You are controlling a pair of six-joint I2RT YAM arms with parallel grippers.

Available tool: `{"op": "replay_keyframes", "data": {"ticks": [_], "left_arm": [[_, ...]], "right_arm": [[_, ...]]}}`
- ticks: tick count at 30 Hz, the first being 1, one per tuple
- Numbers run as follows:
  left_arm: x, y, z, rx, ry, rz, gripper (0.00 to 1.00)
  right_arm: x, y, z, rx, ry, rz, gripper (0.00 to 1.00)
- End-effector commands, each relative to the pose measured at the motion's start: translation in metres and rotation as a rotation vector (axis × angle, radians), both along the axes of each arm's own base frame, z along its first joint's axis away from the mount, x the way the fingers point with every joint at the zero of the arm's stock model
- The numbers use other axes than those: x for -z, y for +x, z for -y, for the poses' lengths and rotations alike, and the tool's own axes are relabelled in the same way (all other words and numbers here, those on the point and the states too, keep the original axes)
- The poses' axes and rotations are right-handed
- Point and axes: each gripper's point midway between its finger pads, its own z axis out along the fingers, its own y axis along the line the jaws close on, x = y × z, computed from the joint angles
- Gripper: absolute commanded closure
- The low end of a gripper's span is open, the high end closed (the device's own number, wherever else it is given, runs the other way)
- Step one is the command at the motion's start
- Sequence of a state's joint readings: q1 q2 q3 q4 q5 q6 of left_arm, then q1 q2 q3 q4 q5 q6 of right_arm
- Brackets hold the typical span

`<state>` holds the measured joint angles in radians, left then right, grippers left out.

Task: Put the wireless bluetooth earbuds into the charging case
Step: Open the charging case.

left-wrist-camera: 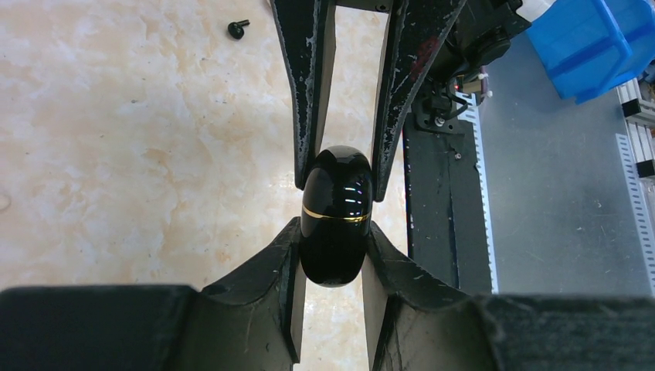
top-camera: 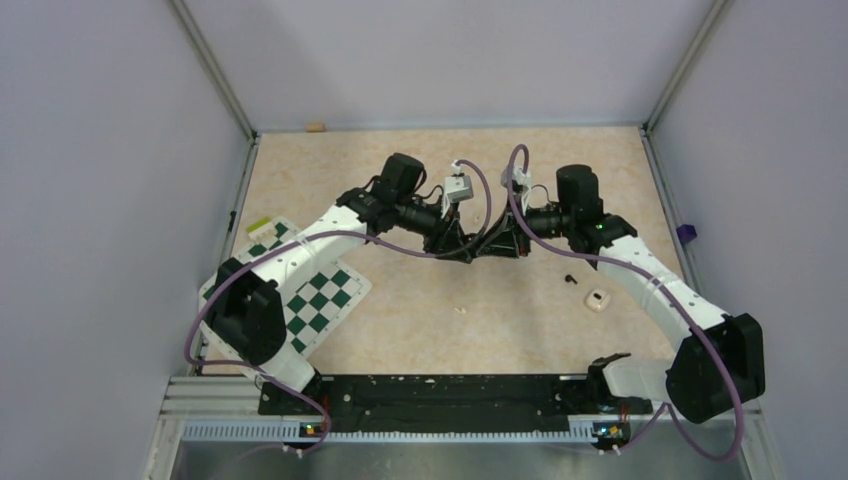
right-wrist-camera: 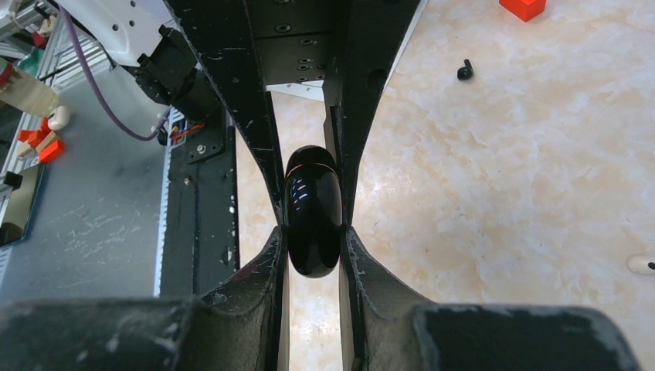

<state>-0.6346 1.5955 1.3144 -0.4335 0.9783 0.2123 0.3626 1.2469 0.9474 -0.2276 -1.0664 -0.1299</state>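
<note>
Both grippers hold one glossy black rounded case (left-wrist-camera: 334,209) with a thin gold seam, closed, above the table's middle. My left gripper (left-wrist-camera: 334,232) is shut on one end and my right gripper (right-wrist-camera: 313,236) is shut on the other end (right-wrist-camera: 313,209). In the top view the left gripper (top-camera: 462,250) and the right gripper (top-camera: 495,248) meet tip to tip and hide the case. A tiny black earbud (top-camera: 570,279) lies on the table right of them and shows in the left wrist view (left-wrist-camera: 238,28). The right wrist view shows an earbud (right-wrist-camera: 464,69). A small cream-white rounded box (top-camera: 597,298) lies beside the first earbud.
A chequered mat (top-camera: 320,290) lies at the left under the left arm. A white crumb (top-camera: 461,310) lies near the front middle. A red block (right-wrist-camera: 523,8) sits beyond the earbud in the right wrist view. The black rail (top-camera: 430,395) runs along the near edge.
</note>
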Motion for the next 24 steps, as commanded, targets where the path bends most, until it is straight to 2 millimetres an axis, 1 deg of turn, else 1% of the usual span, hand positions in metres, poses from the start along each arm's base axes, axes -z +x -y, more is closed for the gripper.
{"op": "replay_keyframes", "data": {"ticks": [1,4,5,7,9,15,24], "left_arm": [[-0.009,-0.009,0.006,0.055,-0.040,0.041,0.92],[-0.009,-0.010,0.006,0.060,-0.038,0.048,0.97],[-0.009,-0.010,0.005,0.062,-0.040,0.052,0.98],[-0.010,-0.011,0.004,0.067,-0.040,0.056,0.99],[-0.010,-0.012,0.004,0.070,-0.041,0.059,0.99],[-0.008,-0.013,0.003,0.074,-0.036,0.063,1.00],[-0.008,-0.013,0.002,0.076,-0.034,0.064,1.00]], "right_arm": [[-0.003,0.010,0.000,0.021,-0.003,0.034,0.90],[-0.004,0.010,0.001,0.021,-0.004,0.045,0.77],[-0.005,0.010,0.001,0.023,-0.007,0.048,0.72],[-0.005,0.012,0.002,0.033,-0.014,0.059,0.65],[-0.006,0.015,0.005,0.046,-0.021,0.069,0.61],[-0.010,0.019,0.013,0.065,-0.016,0.076,0.56],[-0.017,0.026,0.024,0.110,-0.025,0.119,0.54]]}}
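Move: The charging case is in the air between my two hands, pinched from both ends. Its middle is about 2 cm to the right of my left hand and 2 cm to the left of my right. From my right hand, the near white earbud lies on the table some 8 cm back, 3 cm left and 20 cm below. The far white earbud is about 14 cm ahead and 1 cm right, also on the table. My right hand lets go of its pinch, spreading its fingers to nearly half open. It eases about 1.5 cm to the right, away from the case, drifting slightly forward and down, while its rear fingertip stays against the side of the case's right-hand half. My left hand keeps its grip on the other half and stays practically in place. ##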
